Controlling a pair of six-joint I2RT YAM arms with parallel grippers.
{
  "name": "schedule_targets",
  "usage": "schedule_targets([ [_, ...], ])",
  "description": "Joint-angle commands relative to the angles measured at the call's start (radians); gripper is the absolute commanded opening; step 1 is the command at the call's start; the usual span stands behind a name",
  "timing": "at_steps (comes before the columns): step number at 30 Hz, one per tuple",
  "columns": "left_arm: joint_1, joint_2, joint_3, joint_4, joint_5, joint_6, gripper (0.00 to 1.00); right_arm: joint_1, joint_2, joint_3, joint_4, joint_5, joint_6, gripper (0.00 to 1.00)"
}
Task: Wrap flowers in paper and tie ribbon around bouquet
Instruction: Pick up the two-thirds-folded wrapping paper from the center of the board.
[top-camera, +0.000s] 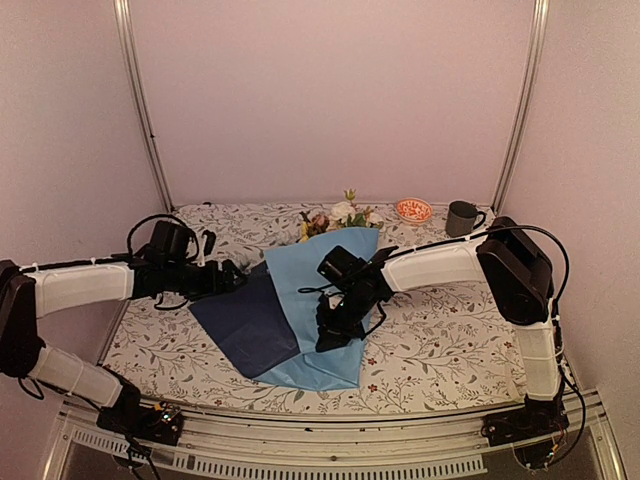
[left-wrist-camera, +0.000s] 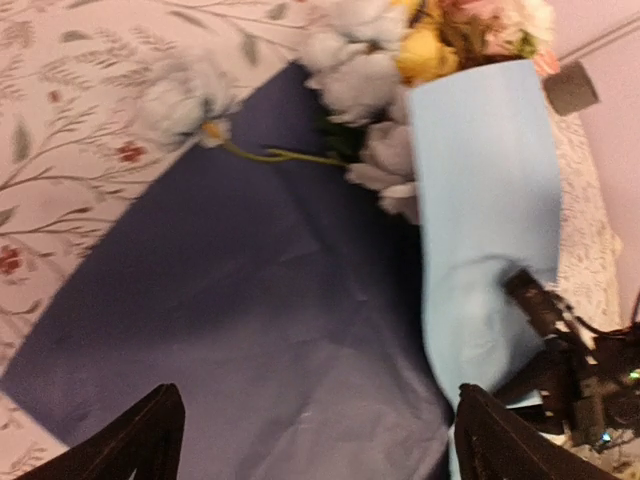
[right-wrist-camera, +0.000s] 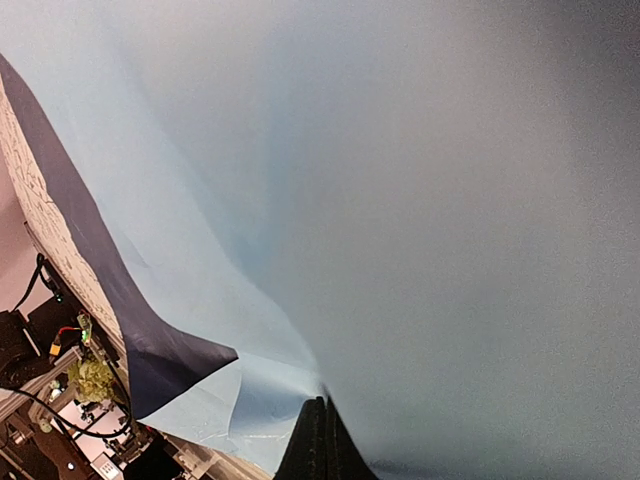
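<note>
The paper (top-camera: 318, 285) lies mid-table, its light blue flap (left-wrist-camera: 490, 200) folded over the flowers' stems and its dark navy face (left-wrist-camera: 250, 300) spread to the left. The flowers (top-camera: 340, 215) stick out at the far end, white, yellow and pink blooms (left-wrist-camera: 400, 60). My left gripper (top-camera: 232, 278) hovers at the navy part's left edge, open wide with nothing between its fingers (left-wrist-camera: 318, 400). My right gripper (top-camera: 335, 330) is shut, its tip pressed onto the light blue paper (right-wrist-camera: 322, 405). The ribbon is out of view.
An orange-patterned bowl (top-camera: 413, 209) and a grey mug (top-camera: 461, 218) stand at the back right on the leaf-printed tablecloth (top-camera: 450, 340). Metal frame posts rise at both back corners. The right arm's body (left-wrist-camera: 570, 370) sits just right of the flap.
</note>
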Motion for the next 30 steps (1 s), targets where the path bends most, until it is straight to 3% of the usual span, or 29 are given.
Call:
schedule_targets([
  [1,0.136,-0.041,-0.038,-0.109,-0.195,-0.045,0.99,0.014,0.043,-0.009,-0.042,0.076,-0.04,0.0],
  [6,0.242,0.023,-0.091,-0.108,-0.187,-0.115,0.99,0.014,0.042,-0.008,-0.04,0.077,-0.076,0.0],
  [10,0.247,0.056,-0.145,-0.034,-0.109,-0.154,0.99,0.016,0.039,-0.011,-0.035,0.077,-0.091,0.0],
  [17,0.168,0.177,-0.182,0.131,0.054,-0.195,0.97,0.016,0.04,-0.01,-0.029,0.074,-0.097,0.0],
  [22,0.094,0.236,-0.159,0.261,0.172,-0.247,0.89,0.016,0.042,-0.011,-0.03,0.075,-0.09,0.0],
  [26,0.028,0.244,-0.107,0.269,0.202,-0.241,0.69,0.017,0.043,-0.007,-0.033,0.075,-0.088,0.0],
  [30,0.001,0.213,-0.089,0.257,0.202,-0.235,0.25,0.016,0.046,-0.003,-0.039,0.075,-0.087,0.0],
])
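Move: The wrapping paper's dark left corner lies about 11 cm to the left hand's left, level with it in reach and some 10 cm below. The paper's light-blue flap is centred roughly 20 cm to the left hand's right, straight across. A stray pale flower sits about 13 cm ahead of the left hand, the bouquet's heads some 24 cm ahead and 27 cm right. From the right hand, that corner is about 33 cm left and 10 cm ahead. Left hand swings about 11 cm left and down, then sweeps the paper's edge right, half closing; right keeps pinning. ##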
